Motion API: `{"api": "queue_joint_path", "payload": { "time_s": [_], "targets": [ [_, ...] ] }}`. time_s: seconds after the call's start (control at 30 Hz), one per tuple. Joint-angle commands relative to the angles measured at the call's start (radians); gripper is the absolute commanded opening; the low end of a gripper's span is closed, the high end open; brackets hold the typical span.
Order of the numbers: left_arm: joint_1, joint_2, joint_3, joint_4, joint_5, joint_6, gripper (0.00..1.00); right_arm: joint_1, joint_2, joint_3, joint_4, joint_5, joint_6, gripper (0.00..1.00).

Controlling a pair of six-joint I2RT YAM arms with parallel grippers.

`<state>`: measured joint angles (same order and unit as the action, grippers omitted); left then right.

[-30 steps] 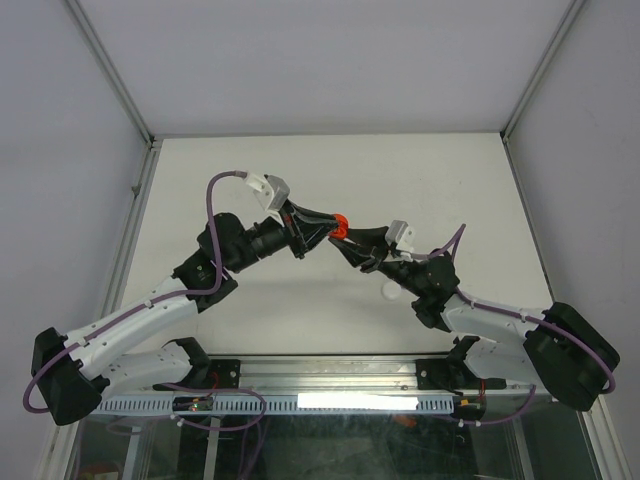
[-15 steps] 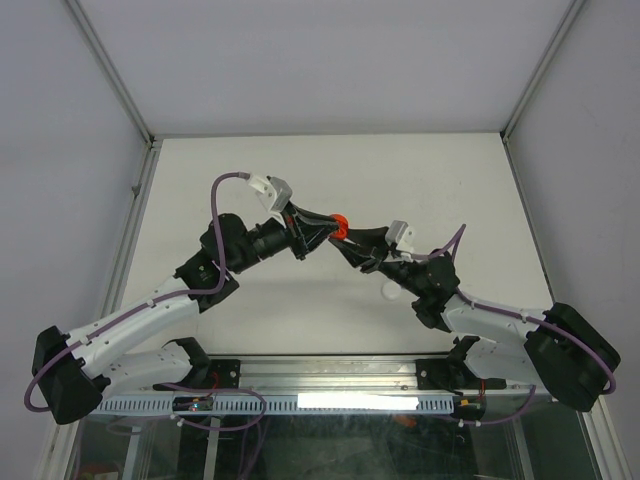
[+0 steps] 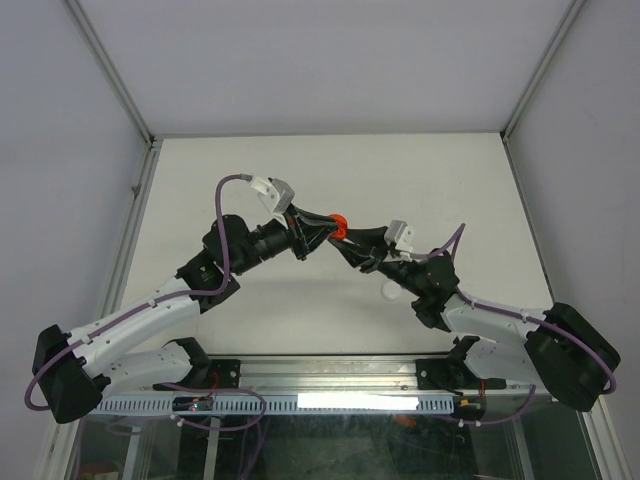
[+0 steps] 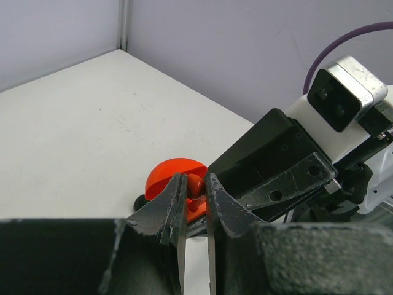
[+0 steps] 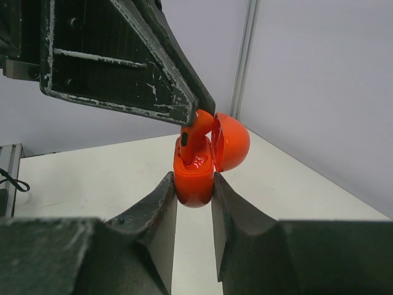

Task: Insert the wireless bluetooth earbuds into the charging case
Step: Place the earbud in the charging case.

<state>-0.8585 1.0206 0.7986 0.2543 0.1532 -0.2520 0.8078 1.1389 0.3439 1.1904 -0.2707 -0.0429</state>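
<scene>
Both arms meet above the middle of the table. My right gripper [image 5: 194, 181] is shut on the base of a red-orange charging case [image 5: 194, 178] and holds it upright, with its domed lid [image 5: 230, 141] swung open to the back. My left gripper [image 4: 195, 184] is shut on a red earbud [image 4: 195, 183]. Its fingers [image 5: 123, 61] come in from the side, and the earbud [image 5: 195, 136] stands with its stem down in the case's opening. From above, the case [image 3: 340, 221] shows as a red spot between the two fingertips.
A small white rounded object [image 3: 390, 291] lies on the table close to the right arm's forearm. Pale walls with metal posts enclose the white table [image 3: 420, 180] at the back and on both sides.
The left arm has edged slightly down. Both grips look the same.
</scene>
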Motion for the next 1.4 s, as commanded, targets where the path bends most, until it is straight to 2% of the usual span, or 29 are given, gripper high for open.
{"api": "queue_joint_path", "payload": {
  "time_s": [0.0,0.13,0.37,0.6,1.2,1.37],
  "targets": [
    [-0.008,-0.021,-0.001,0.021,-0.028,0.031,0.12,0.005,-0.021,0.050,0.054,-0.002,0.001,0.00],
    [-0.008,-0.013,-0.001,0.015,-0.015,0.031,0.14,0.006,-0.021,0.051,0.055,-0.005,0.002,0.00],
    [-0.010,-0.013,0.019,-0.011,0.002,0.046,0.26,0.006,-0.014,0.048,0.053,-0.006,0.000,0.00],
    [-0.009,-0.004,0.043,-0.051,-0.012,0.054,0.32,0.007,-0.016,0.047,0.051,-0.008,0.001,0.00],
    [-0.010,0.031,0.143,-0.151,0.061,0.065,0.39,0.011,-0.004,0.062,-0.002,-0.010,-0.005,0.00],
    [-0.010,0.000,0.162,-0.195,0.035,0.059,0.43,0.011,-0.006,0.072,-0.034,0.017,-0.005,0.00]
  ]
}}
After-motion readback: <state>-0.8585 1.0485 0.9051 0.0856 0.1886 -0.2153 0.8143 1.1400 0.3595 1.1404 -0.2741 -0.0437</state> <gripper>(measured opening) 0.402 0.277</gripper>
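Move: The left fingers still grip the red earbud, its lower end already at the charging case, whose middle is about 1 cm ahead, 1 cm right and 2 cm below; the case's open lid stands roughly 2 cm ahead of that hand, 1 cm right and 1 cm below. The right hand keeps the case pinched, its middle about 1 cm left of and 1 cm above the fingertips, level fore and aft. Left fingers open, releasing the earbud into the right-held charging case, dip about 1 cm, then rise again. ##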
